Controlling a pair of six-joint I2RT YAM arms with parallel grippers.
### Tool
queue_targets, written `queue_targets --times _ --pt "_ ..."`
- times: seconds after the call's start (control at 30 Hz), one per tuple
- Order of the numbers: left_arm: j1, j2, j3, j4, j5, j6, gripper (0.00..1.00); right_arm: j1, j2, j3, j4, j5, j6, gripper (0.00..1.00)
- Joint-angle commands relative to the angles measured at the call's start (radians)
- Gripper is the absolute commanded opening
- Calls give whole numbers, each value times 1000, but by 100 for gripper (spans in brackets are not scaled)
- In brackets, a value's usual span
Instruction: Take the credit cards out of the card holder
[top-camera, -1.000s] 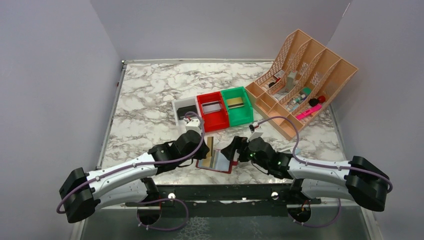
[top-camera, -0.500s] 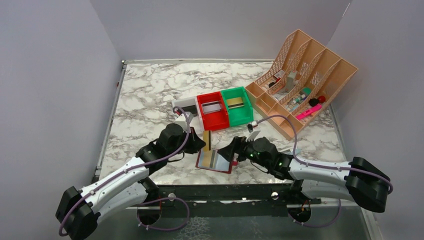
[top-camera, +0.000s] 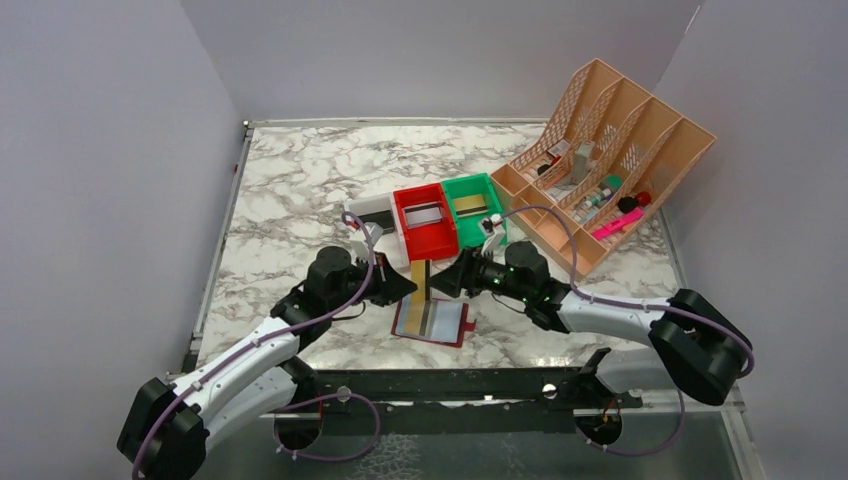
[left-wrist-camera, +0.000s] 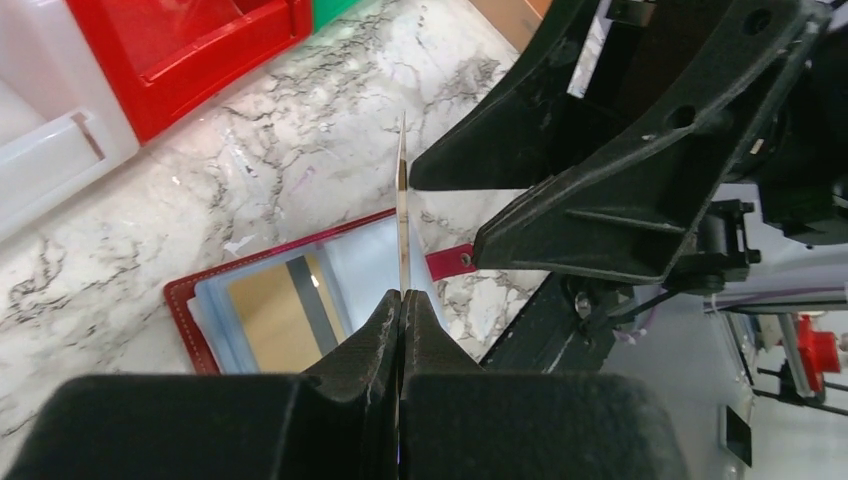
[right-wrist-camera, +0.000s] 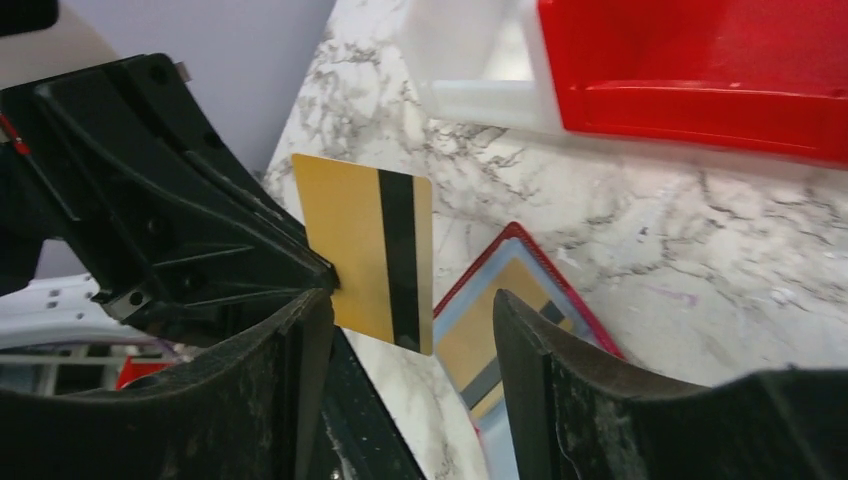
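A gold credit card with a black stripe stands on edge above the table, and my left gripper is shut on its left edge. In the left wrist view the card shows edge-on. My right gripper faces it from the right with its jaws open; the card sits just ahead of the gap, touching neither finger. The card holder, dark red with a light-blue face, lies open flat on the marble below. Another gold card sits in its pocket.
White, red and green bins stand in a row just behind the grippers; the red and green ones each hold a card. A peach desk organizer with small items fills the back right.
My left gripper has lifted the gold card up and away from the card holder. My right arm has swung up and left to face it, its jaws narrowing.
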Motion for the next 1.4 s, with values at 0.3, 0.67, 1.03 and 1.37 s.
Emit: queue_targets --times 0.3,0.67,1.03,1.37 --pt "50 40 21 192 242 -5 0 -65 127 -44 351 -198 68 52" --pt "70 72 25 265 307 -55 0 -106 60 -95 442 -304 115 26" --pt "84 114 42 279 309 -61 1 -113 -51 -134 400 -311 103 11" --pt "95 112 94 147 227 -8 56 -115 -150 -119 220 -233 38 1"
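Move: My left hand still pinches the gold card, its middle roughly 2 cm ahead, 2 cm to the right and 1 cm above. From my open right hand, that card lies about 4 cm left, level in reach and some 2 cm higher. The open card holder lies about 11 cm below my left hand, 3 cm back and 5 cm right. The red tray stands some 18 cm ahead of my left hand, 3 cm right and 11 cm lower. I pass the gold card from hand to hand above the holder. My left hand lifts it about 4 cm and eases 2 cm right, fingertips tipping up some 10 degrees, while my right hand nudges left, then rises nearly 6 cm, drawing back a little, and shuts on the card's free edge. Only as that grip closes do my left fingers open around the opposite edge. ##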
